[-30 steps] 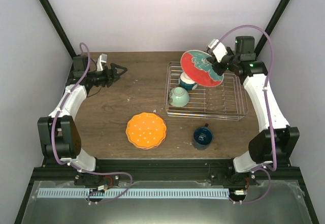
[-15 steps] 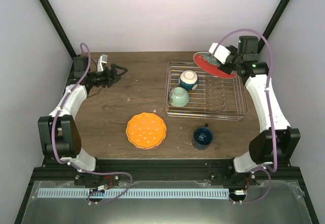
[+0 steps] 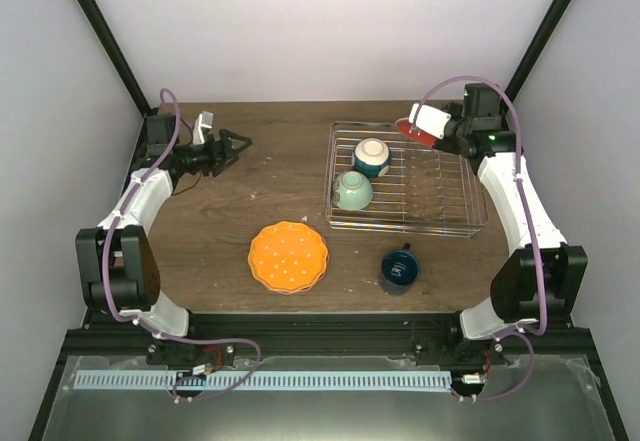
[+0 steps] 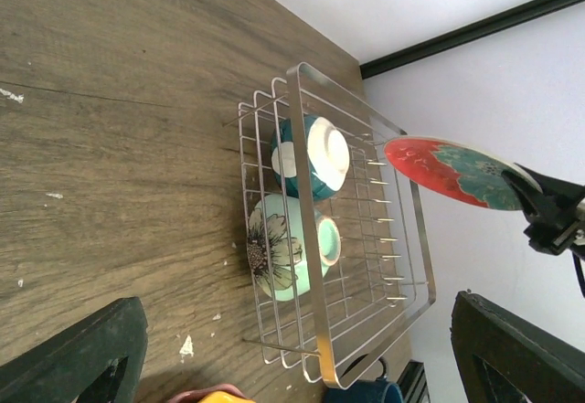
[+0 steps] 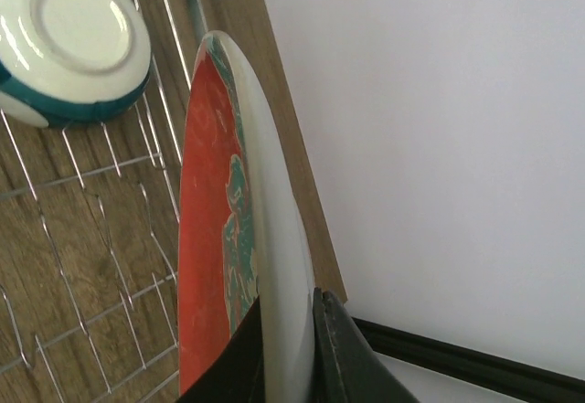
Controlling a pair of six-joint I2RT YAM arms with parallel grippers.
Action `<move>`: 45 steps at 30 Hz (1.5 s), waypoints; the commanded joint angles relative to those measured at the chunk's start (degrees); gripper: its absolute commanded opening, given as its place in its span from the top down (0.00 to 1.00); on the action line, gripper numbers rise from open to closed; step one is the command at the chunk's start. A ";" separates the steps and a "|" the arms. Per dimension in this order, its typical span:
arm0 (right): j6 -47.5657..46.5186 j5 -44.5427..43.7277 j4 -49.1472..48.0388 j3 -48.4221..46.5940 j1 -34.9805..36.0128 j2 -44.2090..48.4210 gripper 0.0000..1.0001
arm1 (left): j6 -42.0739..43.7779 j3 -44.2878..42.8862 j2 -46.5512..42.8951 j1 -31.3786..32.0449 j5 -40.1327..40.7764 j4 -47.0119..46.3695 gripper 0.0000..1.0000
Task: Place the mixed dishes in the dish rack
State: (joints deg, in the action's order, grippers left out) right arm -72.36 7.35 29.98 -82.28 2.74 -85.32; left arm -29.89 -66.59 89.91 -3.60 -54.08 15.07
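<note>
The dish rack (image 3: 405, 229) stands at the right back of the table. A cream bowl with blue outside (image 3: 371, 157) and a pale green bowl (image 3: 352, 190) lie upside down in its left end. My right gripper (image 3: 452, 139) is shut on the rim of the red-and-teal plate (image 3: 416, 131), held nearly on edge above the rack's back right corner; in the right wrist view the plate (image 5: 219, 238) is pinched between the fingers (image 5: 338, 357). The orange dotted plate (image 3: 288, 257) and dark blue mug (image 3: 399, 269) sit on the table. My left gripper (image 3: 238, 142) is open and holds nothing, at the back left.
In the left wrist view the rack (image 4: 311, 193), both bowls and the raised plate (image 4: 448, 170) show ahead of the wide-open left fingers (image 4: 82, 357). A pink rim peeks from under the orange plate. White walls close in the table at the back and sides.
The right arm has carried the red-and-teal plate back and to the right, turning it from face-on to nearly edge-on. The left arm has not moved.
</note>
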 commanded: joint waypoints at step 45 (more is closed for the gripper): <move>-7.19 3.85 -23.70 11.45 1.56 -3.58 0.87 | -2.12 2.40 -1.23 0.95 2.24 -3.63 0.08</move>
State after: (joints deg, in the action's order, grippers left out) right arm -80.18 10.39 15.16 -70.26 3.95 -89.41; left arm -32.58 -64.34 89.80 -2.94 -51.68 12.40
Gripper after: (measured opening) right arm 0.094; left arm 0.918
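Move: The right hand still holds the red-and-teal plate by its edge over the back of the dish rack. The rack slot for it lies about 5 cm left of this hand, 2 cm ahead and 18 cm below. The teal bowl is roughly 13 cm to the hand's left and 2 cm ahead, the green bowl some 18 cm left and 7 cm back, both about 21 cm lower. From the left hand the slot lies about 39 cm right, 5 cm ahead and 12 cm down. Downward in two stages, the right hand lowers the plate some 7 cm towards the slot beside the teal bowl. After the first centimetre or so it nearly holds its height, tips its left side down a little, shifts about 2 cm left and turns slightly counter-clockwise; then it sinks steadily, edging forward at the end, fingers still shut on the plate's edge. ##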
